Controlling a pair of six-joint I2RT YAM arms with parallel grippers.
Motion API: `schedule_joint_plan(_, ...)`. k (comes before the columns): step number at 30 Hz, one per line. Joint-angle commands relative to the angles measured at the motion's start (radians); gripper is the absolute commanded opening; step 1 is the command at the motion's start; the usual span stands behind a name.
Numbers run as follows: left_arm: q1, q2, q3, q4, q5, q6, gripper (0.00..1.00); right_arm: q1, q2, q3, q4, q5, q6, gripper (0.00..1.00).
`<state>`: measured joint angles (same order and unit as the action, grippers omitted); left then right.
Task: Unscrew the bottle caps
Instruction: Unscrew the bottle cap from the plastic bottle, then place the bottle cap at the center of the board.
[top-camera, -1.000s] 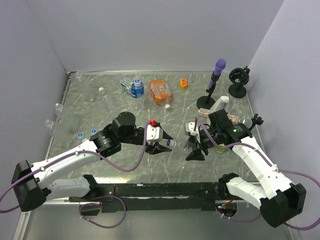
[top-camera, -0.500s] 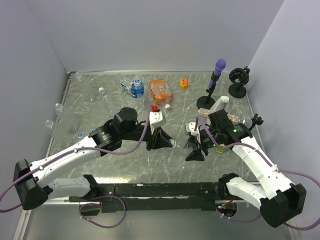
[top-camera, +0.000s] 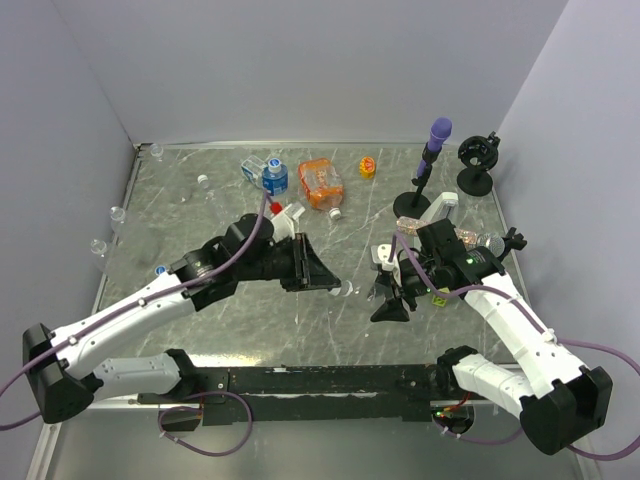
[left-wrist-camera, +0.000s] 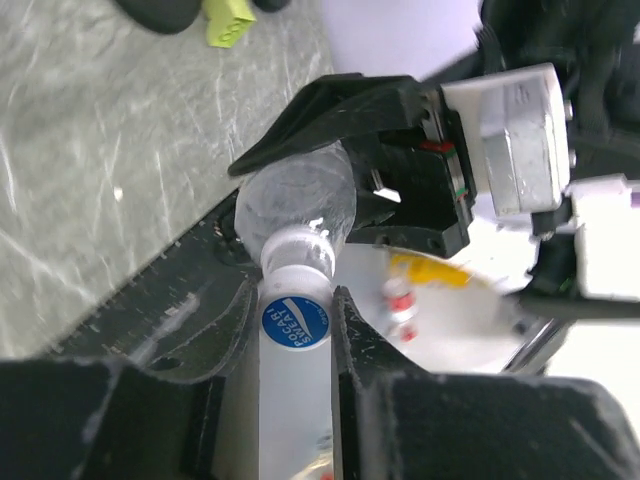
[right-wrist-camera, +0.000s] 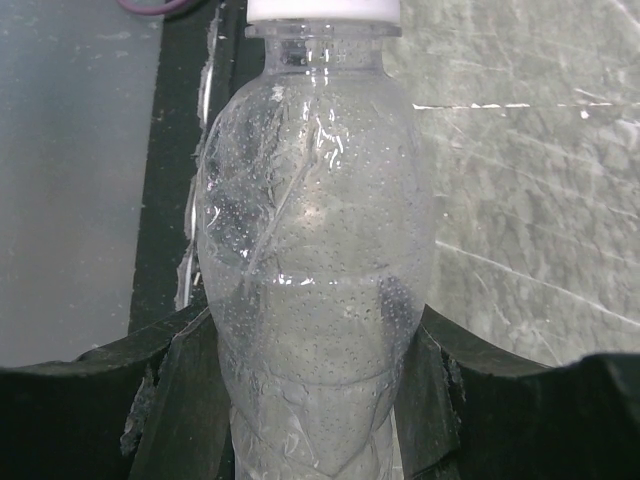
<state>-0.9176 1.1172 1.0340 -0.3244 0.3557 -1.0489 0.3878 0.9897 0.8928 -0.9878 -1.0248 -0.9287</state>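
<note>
A clear plastic bottle (right-wrist-camera: 315, 290) lies sideways in my right gripper (right-wrist-camera: 315, 400), which is shut on its body. Its white bottle cap (right-wrist-camera: 322, 10) points toward the left arm. In the left wrist view that cap (left-wrist-camera: 295, 300), with a blue round label on top, sits between the fingers of my left gripper (left-wrist-camera: 295, 312), which is shut on it. The bottle's shoulder (left-wrist-camera: 300, 200) shows just beyond. From above, the left gripper (top-camera: 335, 282) and right gripper (top-camera: 388, 298) meet mid-table. A loose blue cap (top-camera: 160, 269) lies at the left.
A blue-labelled bottle (top-camera: 272, 177) and an orange bottle (top-camera: 320, 183) lie at the back. Open clear bottles (top-camera: 115, 215) stand along the left wall. A purple-topped black stand (top-camera: 432, 150) and another black stand (top-camera: 475, 160) are at the back right.
My left wrist has rolled round at the bottle's mouth. Its jaws have shut on the cap. The right arm and its bottle have not moved.
</note>
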Motion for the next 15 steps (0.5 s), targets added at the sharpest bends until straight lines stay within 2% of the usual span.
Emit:
schedule_joint_plan(1, -0.001, -0.048, 0.021, -0.102, -0.093, -0.249, 0.01, -0.006, -0.02, -0.005, 0.037, -0.001, -0.016, 0.17)
schedule_joint_plan(4, -0.001, -0.06, 0.037, -0.133, -0.147, -0.246, 0.01, -0.007, -0.019, -0.005, 0.038, -0.003, -0.018, 0.17)
schedule_joint_plan(8, -0.001, -0.114, 0.035, -0.313, -0.418, -0.107, 0.01, -0.007, -0.025, 0.001, 0.035, -0.004, -0.019, 0.17)
schedule_joint_plan(12, 0.028, -0.184, -0.141, -0.462, -0.783, 0.019, 0.01, -0.007, -0.043, -0.009, 0.04, -0.012, -0.018, 0.17)
schedule_joint_plan(14, 0.097, -0.212, -0.23, -0.455, -0.881, 0.075, 0.01, -0.006, -0.048, -0.009, 0.04, -0.02, -0.018, 0.17)
schedule_joint_plan(15, 0.165, -0.218, -0.262, -0.431, -0.874, 0.134, 0.01, -0.007, -0.046, -0.006, 0.037, -0.023, -0.019, 0.17)
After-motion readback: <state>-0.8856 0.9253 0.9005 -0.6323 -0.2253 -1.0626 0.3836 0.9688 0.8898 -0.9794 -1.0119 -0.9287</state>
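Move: The left hand has the cap between its fingertips, still at the bottle's neck. The nearest visible loose cap lies about 40 cm to its left, 14 cm ahead and 27 cm below. Two opened bottles stand by that cap, roughly 10 cm and 6 cm farther left of it, about 2 cm and 9 cm farther out. From the right hand, which grips the bottle, the cap is some 9 cm left and 6 cm above. Leftward, with some forward reach and a quickening descent, the left arm draws the pinched cap off the neck and carries it towards the loose caps, easing away at first and then sweeping, about 11 cm left and 7 cm down overall. Its wrist swings some 30 degrees counter-clockwise while the fingertips dip; the fingers keep their hold. The right hand holds the bottle in place. ##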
